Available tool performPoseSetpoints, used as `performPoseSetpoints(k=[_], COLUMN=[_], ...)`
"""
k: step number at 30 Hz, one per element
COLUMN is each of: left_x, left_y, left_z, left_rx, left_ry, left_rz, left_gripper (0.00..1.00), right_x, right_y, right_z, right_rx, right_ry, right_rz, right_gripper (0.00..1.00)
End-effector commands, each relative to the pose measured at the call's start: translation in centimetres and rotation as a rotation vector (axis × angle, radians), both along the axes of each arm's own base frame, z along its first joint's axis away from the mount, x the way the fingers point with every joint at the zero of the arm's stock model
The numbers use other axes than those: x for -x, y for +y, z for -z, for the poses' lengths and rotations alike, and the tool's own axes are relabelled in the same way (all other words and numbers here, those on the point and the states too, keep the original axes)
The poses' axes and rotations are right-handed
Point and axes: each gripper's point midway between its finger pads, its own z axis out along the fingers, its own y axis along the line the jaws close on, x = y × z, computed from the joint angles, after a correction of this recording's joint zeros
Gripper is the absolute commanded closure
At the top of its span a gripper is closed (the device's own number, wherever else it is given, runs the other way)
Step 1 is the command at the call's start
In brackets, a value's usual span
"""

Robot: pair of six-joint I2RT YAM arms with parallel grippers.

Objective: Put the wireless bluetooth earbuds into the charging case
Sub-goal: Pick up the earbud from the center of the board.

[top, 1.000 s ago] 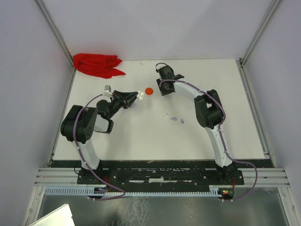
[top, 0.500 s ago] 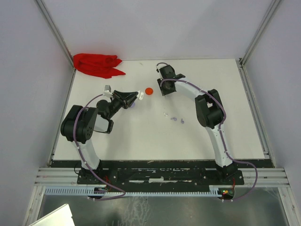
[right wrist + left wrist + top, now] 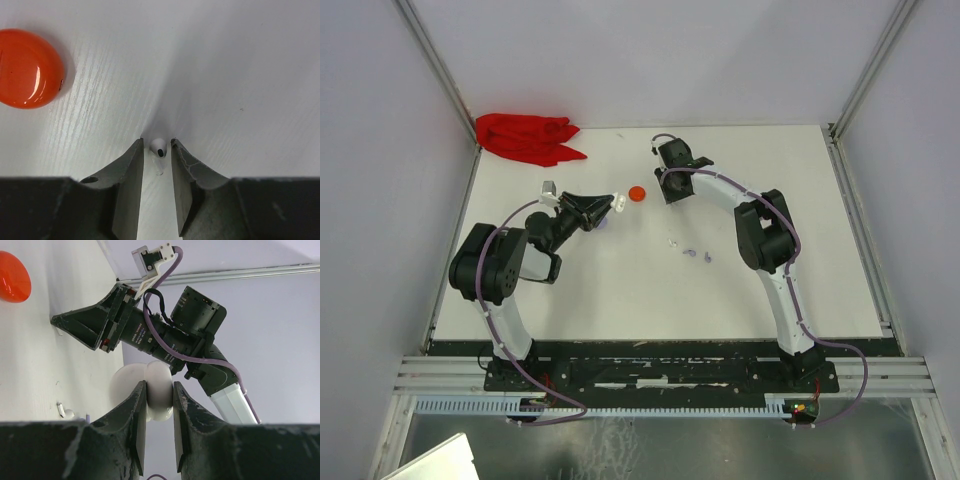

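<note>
A whitish earbud [image 3: 158, 148] lies on the white table between the fingers of my right gripper [image 3: 156, 142]. The jaws stand close on either side of it, with a thin gap on each side. From above, this gripper [image 3: 665, 192] points down at the table just right of an orange-red round disc [image 3: 637, 193]. My left gripper [image 3: 159, 386] is shut on the white charging case [image 3: 127, 385] and holds it above the table [image 3: 618, 204]. Further tiny earbuds, one whitish [image 3: 672, 243] and a purple pair [image 3: 690, 252], lie mid-table.
A crumpled red cloth [image 3: 525, 137] lies at the back left corner. The orange-red disc [image 3: 27, 67] sits close to the upper left of the right fingers. Metal frame rails and grey walls bound the table on three sides.
The right wrist has settled very slightly lower over the table. The left arm has stayed still with the case.
</note>
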Motion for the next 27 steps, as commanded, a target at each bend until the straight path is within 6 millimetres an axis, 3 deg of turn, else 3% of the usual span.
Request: performPoseSetpoints(k=[1,6,13,17,21,25,27], left_x=[0.3,0.3,0.4,0.6,1.0,1.3,1.5], left_y=[0.0,0.1,-0.1,-0.3,-1.0,-2.3,-2.9], left_z=[-1.3,-1.3,-1.2,-1.1,-1.0,-1.3,-1.5], left_rx=[0.026,0.025,0.021,0.021,0.023,0.036,0.048], left_ry=[-0.051,-0.052,-0.045,-0.038,-0.030,-0.024,-0.021], left_rz=[0.014,0.013,0.019,0.030,0.051,0.083,0.103], left_gripper=[0.97,0.97,0.97,0.97,0.97,0.97,0.97], right_x=[-0.5,-0.6,-1.0,-1.2,-0.4,2.2,3.9], right_y=[0.0,-0.1,0.1,1.0,1.7,2.0,2.1], right_z=[-0.7,-0.8,-2.5,-6.5,-11.8,-18.3,-19.5], right_rx=[0.004,0.005,-0.028,-0.128,-0.249,-0.385,-0.440], right_ry=[-0.018,-0.017,-0.067,-0.177,-0.313,-0.461,-0.494], right_rz=[-0.001,-0.001,-0.005,-0.033,-0.075,-0.142,-0.184], right_gripper=[0.65,0.73,0.95,0.97,0.98,0.99,0.99])
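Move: The right hand is already down at the white earbud, its middle right between the open fingertips. From that hand the red case sits about 7 cm left and 2 cm ahead, the purple case some 12 cm left and 4 cm back, and the other white earbud about 10 cm back, 1 cm right. From the left hand, which holds the white charging case, the aimed-at earbud lies roughly 11 cm ahead, 9 cm right and 14 cm below. The right fingers close on the white earbud from both sides while the hand stays in place, pinching it by its head. Then the hand lifts it away from the table, slowly and then fast, about 7.5 cm up and 3 cm back, the fingertips tilting up some 10 degrees and the hand's left side rising as much. Late on, the left hand, still gripping the white charging case, starts easing right, about 1.5 cm, and slightly back. ##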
